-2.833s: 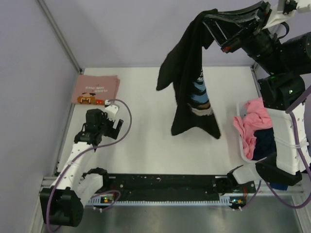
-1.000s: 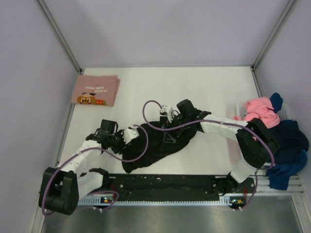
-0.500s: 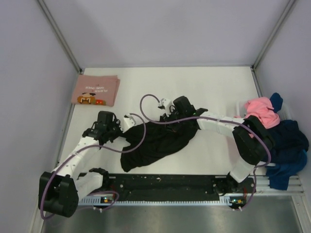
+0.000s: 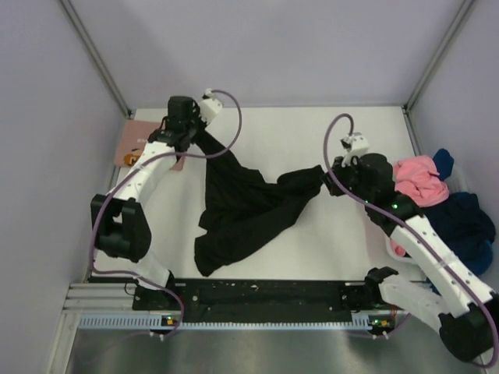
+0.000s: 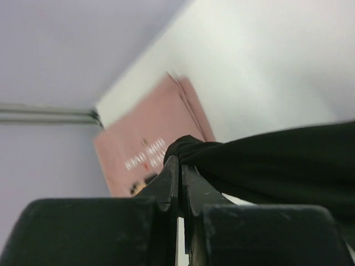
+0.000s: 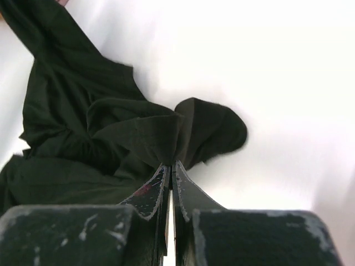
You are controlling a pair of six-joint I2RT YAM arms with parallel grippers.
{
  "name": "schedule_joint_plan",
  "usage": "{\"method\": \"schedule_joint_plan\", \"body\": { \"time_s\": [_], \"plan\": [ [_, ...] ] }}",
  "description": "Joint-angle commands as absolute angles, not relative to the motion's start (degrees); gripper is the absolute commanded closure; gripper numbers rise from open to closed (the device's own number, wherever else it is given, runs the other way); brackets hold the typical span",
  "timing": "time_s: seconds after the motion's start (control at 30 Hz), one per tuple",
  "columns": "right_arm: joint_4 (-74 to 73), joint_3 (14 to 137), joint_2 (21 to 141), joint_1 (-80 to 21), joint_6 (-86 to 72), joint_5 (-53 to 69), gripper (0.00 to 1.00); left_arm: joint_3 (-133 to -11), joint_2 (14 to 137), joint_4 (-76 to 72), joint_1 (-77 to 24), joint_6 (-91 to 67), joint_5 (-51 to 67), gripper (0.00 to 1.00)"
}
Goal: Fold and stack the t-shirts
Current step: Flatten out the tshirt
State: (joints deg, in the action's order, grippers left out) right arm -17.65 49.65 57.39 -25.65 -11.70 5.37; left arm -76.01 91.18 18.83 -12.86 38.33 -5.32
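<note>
A black t-shirt (image 4: 245,206) hangs stretched between both arms over the white table (image 4: 312,132), its lower part bunched on the surface. My left gripper (image 4: 195,134) is shut on one corner of it at the back left; in the left wrist view the black t-shirt (image 5: 277,155) bunches at the tips of the left gripper (image 5: 180,160). My right gripper (image 4: 326,173) is shut on the opposite corner at mid right; the black t-shirt (image 6: 111,138) gathers at the right gripper (image 6: 171,165). A folded pink t-shirt (image 4: 136,148) lies at the back left, partly under the left arm.
A pile of t-shirts, pink (image 4: 417,178) and navy (image 4: 468,222), sits in a white basket (image 4: 383,173) at the right edge. Purple walls enclose the table on three sides. The arms' black base rail (image 4: 265,294) runs along the near edge.
Both grippers have shut on the black t-shirt and pulled apart, the left up to the back left corner, the right toward the right, stretching the cloth between them.
</note>
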Motion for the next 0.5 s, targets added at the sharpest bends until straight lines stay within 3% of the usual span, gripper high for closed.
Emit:
{"method": "schedule_joint_plan", "body": {
  "time_s": [0.0,0.03,0.07,0.1,0.13,0.17,0.2,0.37,0.47],
  "plan": [
    [-25.4,44.7,46.5,-23.6,-19.7,-1.2,1.00,-91.5,99.2,14.4,-14.8,33.7,-11.3,1.00],
    [-26.0,43.4,44.5,-23.6,-20.4,-1.0,1.00,-94.4,101.4,15.9,-15.5,33.8,-11.3,1.00],
    [-26.5,42.4,43.3,-23.6,-21.2,-0.6,1.00,-97.2,103.4,18.0,-16.3,33.9,-10.6,0.85],
    [-26.8,41.3,42.2,-23.6,-22.1,-0.3,1.00,-99.2,105.4,21.0,-17.0,33.9,-9.9,0.55],
    [-27.2,40.6,41.5,-23.6,-22.8,-0.3,1.00,-100.8,106.8,23.8,-18.0,33.6,-10.0,0.36],
    [-27.6,40.2,41.0,-23.6,-23.0,-0.2,1.00,-101.2,107.4,25.7,-18.9,33.2,-10.6,0.23],
    [-28.0,39.8,40.9,-23.6,-23.3,-0.3,1.00,-100.8,107.1,27.9,-19.9,32.8,-11.0,0.17],
    [-29.7,39.3,40.9,-23.6,-23.4,-1.2,1.00,-83.9,94.3,31.4,-20.8,33.5,1.8,0.13],
    [-30.5,38.2,41.4,-23.6,-23.7,-0.2,1.00,-72.3,84.1,36.7,-21.0,36.7,13.9,0.21]
  ]
}}
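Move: The left hand pinches the black t-shirt's far-left corner, with the shirt's middle about 13 cm back, 14 cm right and 20 cm below. The folded pink shirt lies roughly 8 cm ahead of that hand, 17 cm left and 20 cm below. The right hand holds the black shirt's right end; its middle is some 23 cm left, about level fore and aft, 20 cm below. The clothes basket is around 35 cm to the right and 16 cm below the right hand. The left fingers let go of the black t-shirt's corner as that hand swings forward and up about 7 cm, open wide, then curve right, back and down over the shirt's far-left part. Meanwhile the right hand keeps its pinch and draws the other end back, right and down, away from the shirt's middle, about 9 cm in all. ##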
